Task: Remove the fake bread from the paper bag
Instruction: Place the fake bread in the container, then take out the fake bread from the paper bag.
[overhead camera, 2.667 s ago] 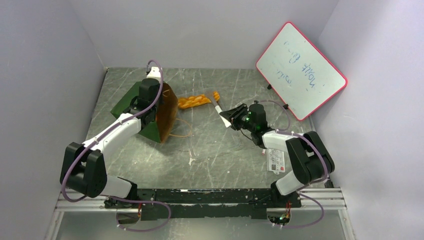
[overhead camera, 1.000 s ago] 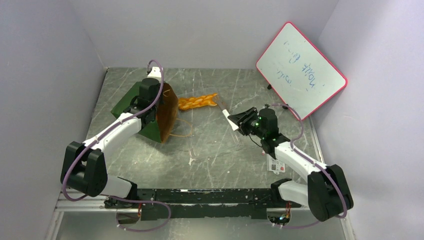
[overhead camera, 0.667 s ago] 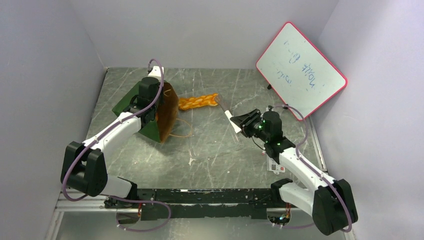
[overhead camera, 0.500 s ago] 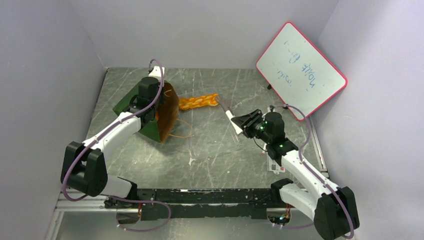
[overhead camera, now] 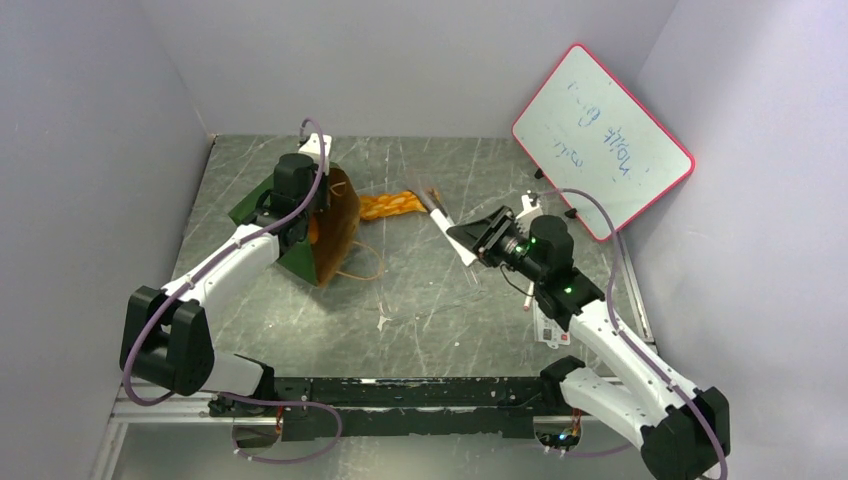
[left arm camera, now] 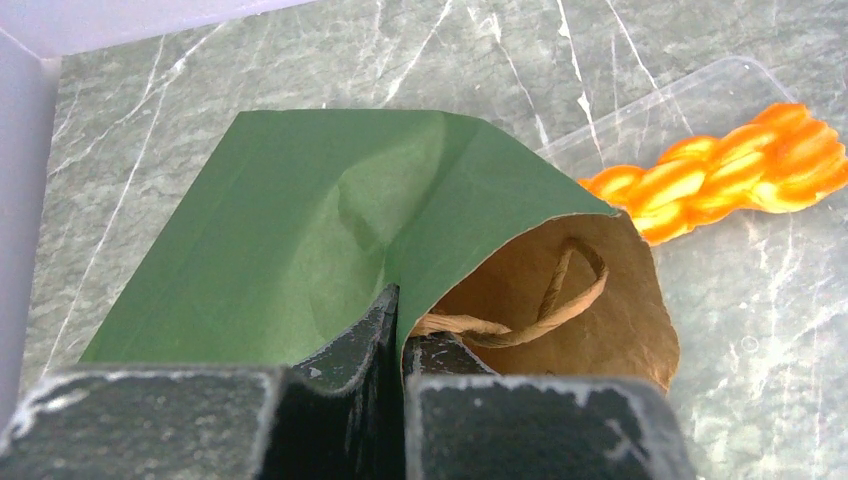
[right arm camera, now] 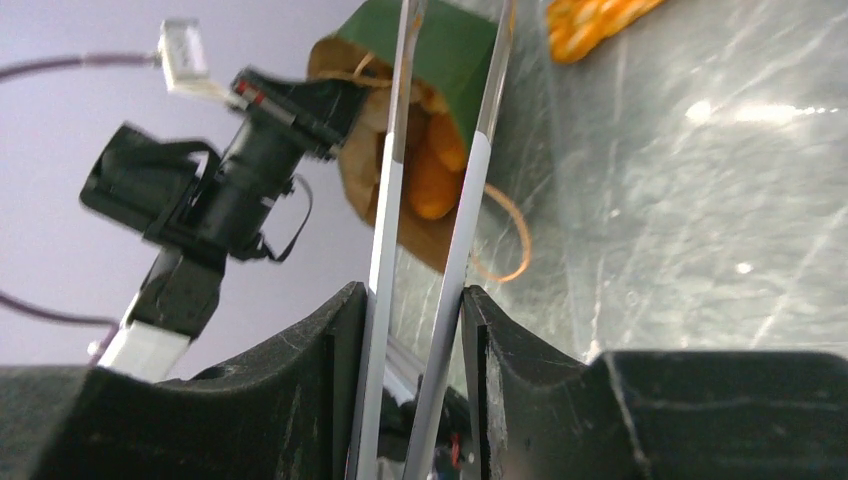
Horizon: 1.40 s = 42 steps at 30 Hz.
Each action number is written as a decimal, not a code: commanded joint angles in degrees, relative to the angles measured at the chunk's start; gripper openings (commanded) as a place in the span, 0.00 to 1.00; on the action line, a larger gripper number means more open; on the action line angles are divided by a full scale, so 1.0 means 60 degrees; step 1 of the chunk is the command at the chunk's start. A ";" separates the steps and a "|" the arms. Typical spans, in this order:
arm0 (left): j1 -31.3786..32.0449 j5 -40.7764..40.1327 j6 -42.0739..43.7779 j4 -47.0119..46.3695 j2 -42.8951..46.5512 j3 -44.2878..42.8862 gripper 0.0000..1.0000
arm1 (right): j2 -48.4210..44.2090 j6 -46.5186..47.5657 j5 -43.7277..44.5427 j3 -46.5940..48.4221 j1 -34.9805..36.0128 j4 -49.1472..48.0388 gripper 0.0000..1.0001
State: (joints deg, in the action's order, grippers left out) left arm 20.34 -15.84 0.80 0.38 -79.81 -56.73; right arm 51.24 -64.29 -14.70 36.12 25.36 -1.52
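Observation:
The paper bag lies tipped on the left of the table, dark green outside, brown mouth facing right. My left gripper is shut on its upper rim. A braided fake bread lies on the table just outside the mouth. In the right wrist view, more orange fake bread shows inside the bag. My right gripper is shut on the metal tongs, both tong arms squeezed between its fingers and pointing towards the bag's mouth.
A red-framed whiteboard leans at the back right. A thin tan loop handle trails from the bag onto the table. A clear plastic sheet lies under the braided loaf. A white card lies by the right arm.
My right arm has risen and carried the tongs left and back, their tips now beside the braided loaf. The left gripper has shifted the bag's rim slightly.

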 commanded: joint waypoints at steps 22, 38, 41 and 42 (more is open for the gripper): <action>-0.0123 0.0591 0.0145 0.0064 0.0069 -0.0510 0.07 | 0.0606 -0.0237 0.1005 0.0611 0.3864 -0.0577 0.41; -0.0125 0.0781 0.0226 -0.0283 0.0416 -0.0129 0.07 | 0.2649 -0.1494 0.0981 0.0508 0.4543 -0.2528 0.41; -0.0138 0.0807 0.0219 -0.0269 0.0504 -0.0076 0.07 | 0.3160 -0.1923 0.0903 0.0562 0.4565 -0.3064 0.41; -0.0138 0.0821 0.0208 -0.0269 0.0536 -0.0057 0.07 | 0.3288 -0.2034 0.0909 0.0602 0.4575 -0.3188 0.41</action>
State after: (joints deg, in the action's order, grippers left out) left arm 19.94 -13.21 1.96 1.98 -79.31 -57.36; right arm 68.60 -72.31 -9.06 38.96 52.25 -12.60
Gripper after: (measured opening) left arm 0.076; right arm 0.420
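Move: The fake bread still in the paper bag lies about 29 cm to the right hand's left, some 3 cm ahead and 15 cm below. The loaf already in the container is about 14 cm left, 7 cm ahead and 20 cm down; the clear container's middle is roughly 8 cm left, level fore and aft, 22 cm down. From the left hand on the bag's rim, the bagged bread lies about 7 cm back, straight in line sideways, 9 cm lower. Swing the right gripper, still gripping the tongs, left and back towards the open paper bag, about 14 cm left and 8 cm back, turning some 20 degrees counter-clockwise. Let the gripper rise a couple of centimetres first, then sink about 5 cm as the tong tips reach the bag's mouth. Keep the left gripper pinching the bag's rim in place. ##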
